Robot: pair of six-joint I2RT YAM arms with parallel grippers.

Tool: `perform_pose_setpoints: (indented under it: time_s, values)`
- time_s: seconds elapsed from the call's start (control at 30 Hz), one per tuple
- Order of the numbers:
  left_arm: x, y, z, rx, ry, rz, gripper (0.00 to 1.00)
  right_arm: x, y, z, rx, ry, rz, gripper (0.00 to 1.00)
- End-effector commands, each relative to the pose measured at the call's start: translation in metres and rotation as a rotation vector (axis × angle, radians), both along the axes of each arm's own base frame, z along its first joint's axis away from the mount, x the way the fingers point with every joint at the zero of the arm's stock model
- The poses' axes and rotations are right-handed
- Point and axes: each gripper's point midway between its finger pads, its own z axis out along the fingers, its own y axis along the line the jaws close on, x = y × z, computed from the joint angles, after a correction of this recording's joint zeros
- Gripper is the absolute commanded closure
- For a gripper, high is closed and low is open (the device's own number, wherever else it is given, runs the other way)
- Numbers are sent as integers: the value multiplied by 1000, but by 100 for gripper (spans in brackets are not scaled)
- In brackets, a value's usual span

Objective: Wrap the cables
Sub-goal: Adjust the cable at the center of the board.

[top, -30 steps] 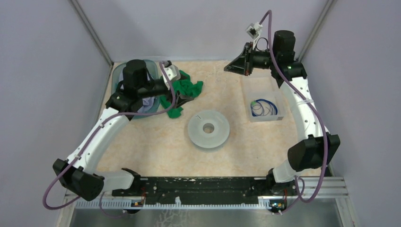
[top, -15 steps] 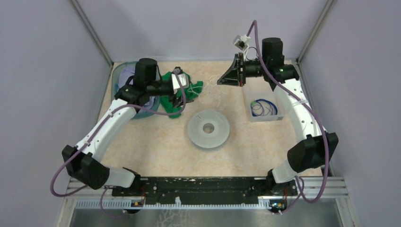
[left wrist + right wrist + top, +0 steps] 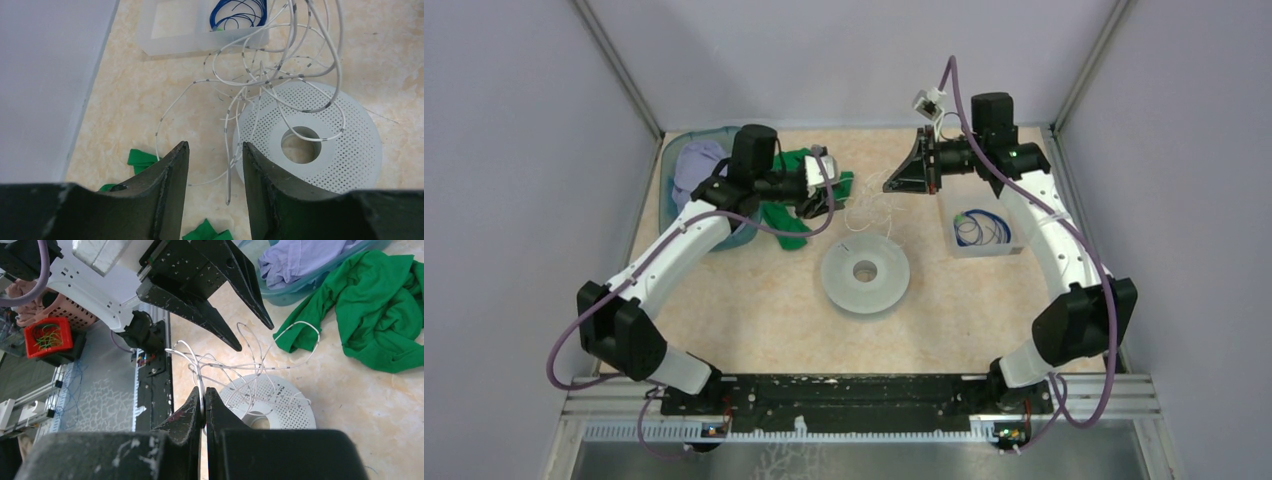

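A thin whitish cable (image 3: 240,365) hangs in a loose tangle over the round perforated spool (image 3: 865,272). My right gripper (image 3: 204,390) is shut on one strand of it, held above the table behind the spool (image 3: 295,410). My left gripper (image 3: 215,145) is open, its fingers either side of the cable's dangling free end (image 3: 229,170) without touching it. In the top view the left gripper (image 3: 832,195) faces the right gripper (image 3: 889,186) across the tangle. A dark blue cable (image 3: 982,228) with a green bit lies coiled in a clear box (image 3: 954,195).
A green cloth (image 3: 794,215) lies crumpled under and behind the left wrist. A teal basin (image 3: 667,160) holding a lavender cloth (image 3: 694,165) stands in the back left corner. Grey walls close in the table on three sides.
My left arm moved slightly right and lower, and its jaws narrowed. My right arm moved toward the front of the table and lower, carrying the whitish cable.
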Motion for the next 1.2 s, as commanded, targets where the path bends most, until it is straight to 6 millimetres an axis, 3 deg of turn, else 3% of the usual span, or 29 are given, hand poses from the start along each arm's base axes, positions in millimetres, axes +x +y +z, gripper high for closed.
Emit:
perform_pose_setpoints:
  time_s: [0.0,0.1,0.3,0.37,0.43,0.53,0.6,0.67,0.77,0.8,0.83,1.03,1.17]
  values:
    - [-6,-6,-2,-18,5,-27,48,-10,-1,23,15,-112,4,100]
    - [-4,-5,-8,-9,5,-18,55,-10,-2,24,14,-114,3,100]
    - [3,-2,-11,6,0,28,96,3,-6,24,-29,-145,-82,100]
    - [10,2,-3,9,-35,75,100,34,-17,21,-104,-156,-275,100]
    - [27,11,14,-20,-73,198,100,78,-48,11,-238,-165,-573,99]
    - [52,32,49,-86,-156,399,99,122,-100,-2,-441,-229,-869,86]
    - [60,44,71,-139,-171,495,100,134,-119,-5,-519,-274,-954,72]
    - [61,51,86,-178,-154,540,100,137,-126,-8,-543,-295,-981,57]
    - [54,50,97,-202,-134,531,100,129,-113,-14,-518,-291,-893,43]
    - [50,48,98,-204,-123,513,100,122,-103,-16,-498,-291,-828,30]
    - [47,46,98,-205,-110,497,100,114,-91,-16,-469,-289,-750,25]
    - [25,26,103,-247,-2,375,100,67,-30,1,-227,-295,-370,18]
    - [22,17,111,-303,89,368,100,61,-4,11,-109,-272,-281,16]
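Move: The white cable hangs from my shut right fingers. Its tangle is about 5 cm to the right of my left hand, level fore-and-aft and 2 cm lower, with one strand between those half-open fingers. From my right hand it lies 4 cm left, 1 cm back and 6 cm down. The perforated disc is some 25 cm below my left hand, 2 cm back and 6 cm right. The green cloth is equally low, 17 cm ahead and 8 cm left. I dip my left hand barely 2 cm and pinch the cable strand between its fingers, then swing it forward about 5 cm, left and up some 10 cm, turning counter-clockwise and easing back a little at the end. My right hand holds, then sweeps about 12 cm forward and 10 cm right, turning clockwise, opens to let the cable go, and comes partway back left. ##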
